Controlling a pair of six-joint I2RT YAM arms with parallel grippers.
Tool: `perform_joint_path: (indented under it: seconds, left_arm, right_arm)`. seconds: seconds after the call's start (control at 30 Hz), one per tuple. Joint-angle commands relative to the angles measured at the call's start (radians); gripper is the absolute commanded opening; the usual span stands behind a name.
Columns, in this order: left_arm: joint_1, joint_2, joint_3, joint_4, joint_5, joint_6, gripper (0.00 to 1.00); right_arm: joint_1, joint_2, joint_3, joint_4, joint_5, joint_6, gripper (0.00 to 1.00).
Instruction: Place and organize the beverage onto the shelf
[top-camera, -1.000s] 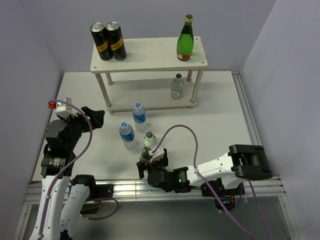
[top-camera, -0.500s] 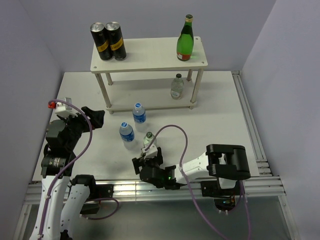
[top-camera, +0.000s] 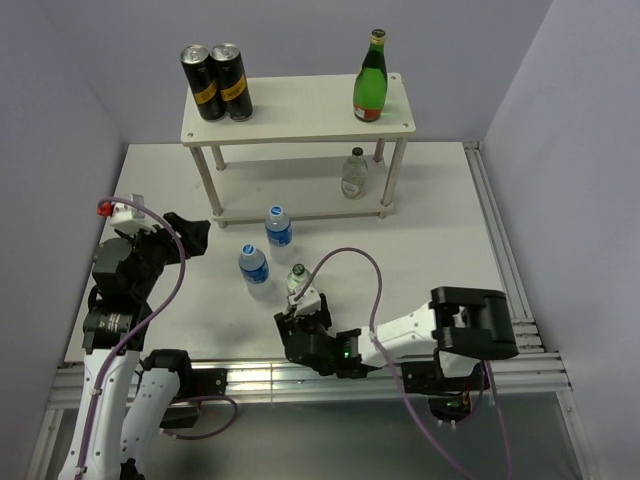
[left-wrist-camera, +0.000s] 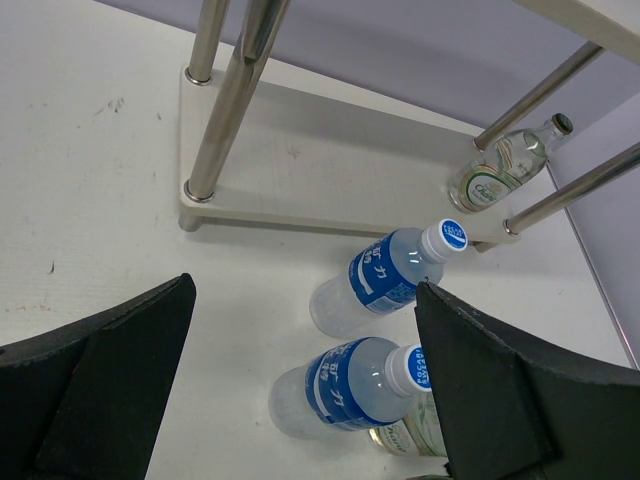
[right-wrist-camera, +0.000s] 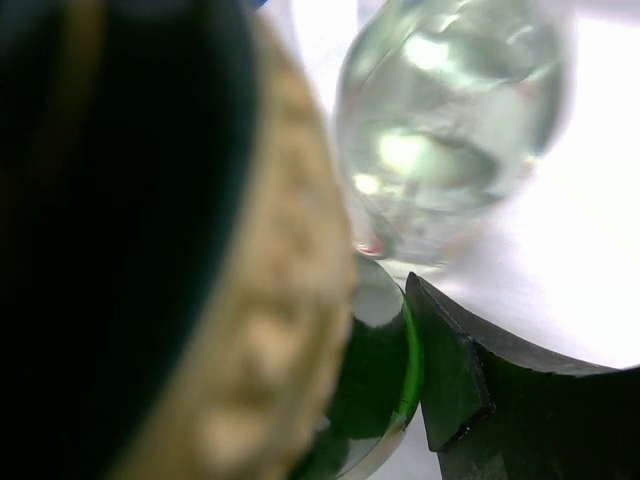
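Note:
The shelf (top-camera: 300, 110) stands at the back of the table. Its top board holds two black cans (top-camera: 218, 84) and a green bottle (top-camera: 371, 80); a clear glass bottle (top-camera: 354, 173) stands on its lower board (left-wrist-camera: 330, 170). Two blue-label water bottles (top-camera: 279, 227) (top-camera: 254, 265) and a clear bottle (top-camera: 297, 279) stand on the table. My right gripper (top-camera: 300, 318) is shut on a second green bottle (right-wrist-camera: 385, 385) with a gold cap (right-wrist-camera: 270, 350); one finger (right-wrist-camera: 455, 375) presses its glass. My left gripper (top-camera: 185, 235) is open, left of the water bottles (left-wrist-camera: 390, 275).
Grey walls close in the table on the left, back and right. A metal rail (top-camera: 500, 250) runs along the right edge. The clear bottle (right-wrist-camera: 450, 130) stands just beyond the gripped one. The shelf's thin legs (left-wrist-camera: 225, 100) rise close ahead of the left gripper.
My right gripper has closed on the gold-capped green bottle, and the right arm's elbow has shifted. The left arm has not moved.

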Motion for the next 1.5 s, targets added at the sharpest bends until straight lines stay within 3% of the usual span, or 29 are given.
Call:
perform_joint_path:
  seconds: [0.0,0.17,0.33,0.63,0.73,0.97,1.23,1.47]
  left_arm:
    - [0.005,0.001,0.005,0.032,0.009,0.013,0.99]
    - [0.005,0.001,0.005,0.032,0.009,0.013,0.99]
    - [0.005,-0.008,0.005,0.030,0.003,0.013,0.99]
    - [0.006,-0.004,0.005,0.027,-0.009,0.015,0.99]
    - [0.006,-0.002,0.005,0.026,-0.012,0.015,0.99]
    - [0.006,-0.013,0.003,0.027,-0.004,0.012,0.99]
    - [0.006,-0.011,0.002,0.030,0.009,0.013,0.99]
    - [0.006,-0.008,0.002,0.032,0.014,0.012,0.99]
  right_arm:
    - [0.028,-0.237,0.060,-0.058,0.140,-0.050,0.00]
    - [0.034,-0.504,0.183,-0.158,0.170,-0.212,0.00]
    - [-0.059,-0.563,0.349,-0.181,0.052,-0.428,0.00]
    - [-0.407,-0.352,0.822,-0.302,-0.234,-0.606,0.00]
    - [-0.495,-0.250,1.026,-0.368,-0.288,-0.637,0.00]
    - [-0.645,-0.031,1.318,-0.467,-0.340,-0.657,0.00]
    - [-0.771,0.112,1.491,-0.530,-0.377,-0.621,0.00]
    - [-0.858,0.161,1.507,-0.540,-0.417,-0.561,0.00]
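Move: The right hand already grips the small green bottle low over the table; the free spot on the top shelf lies about 34 cm ahead, 10 to its right and roughly 30 up. There the tall green bottle stands some 15 cm right of the hand and 34 ahead, the nearer black can 9 left and 35 ahead. The clear bottle is 6 cm ahead and 2 right. From the idle left hand the spot is about 23 cm ahead, 22 right, 8 up. Steeply up first, the right hand lifts the small green bottle about 30 cm, then sweeps some 33 cm forward over the top shelf's front edge, drifting right. Past its highest point it sinks 5 cm towards the gap left of the tall green bottle, fingers keeping their grip, tipping up to nearly level and swinging about 20 degrees clockwise. ##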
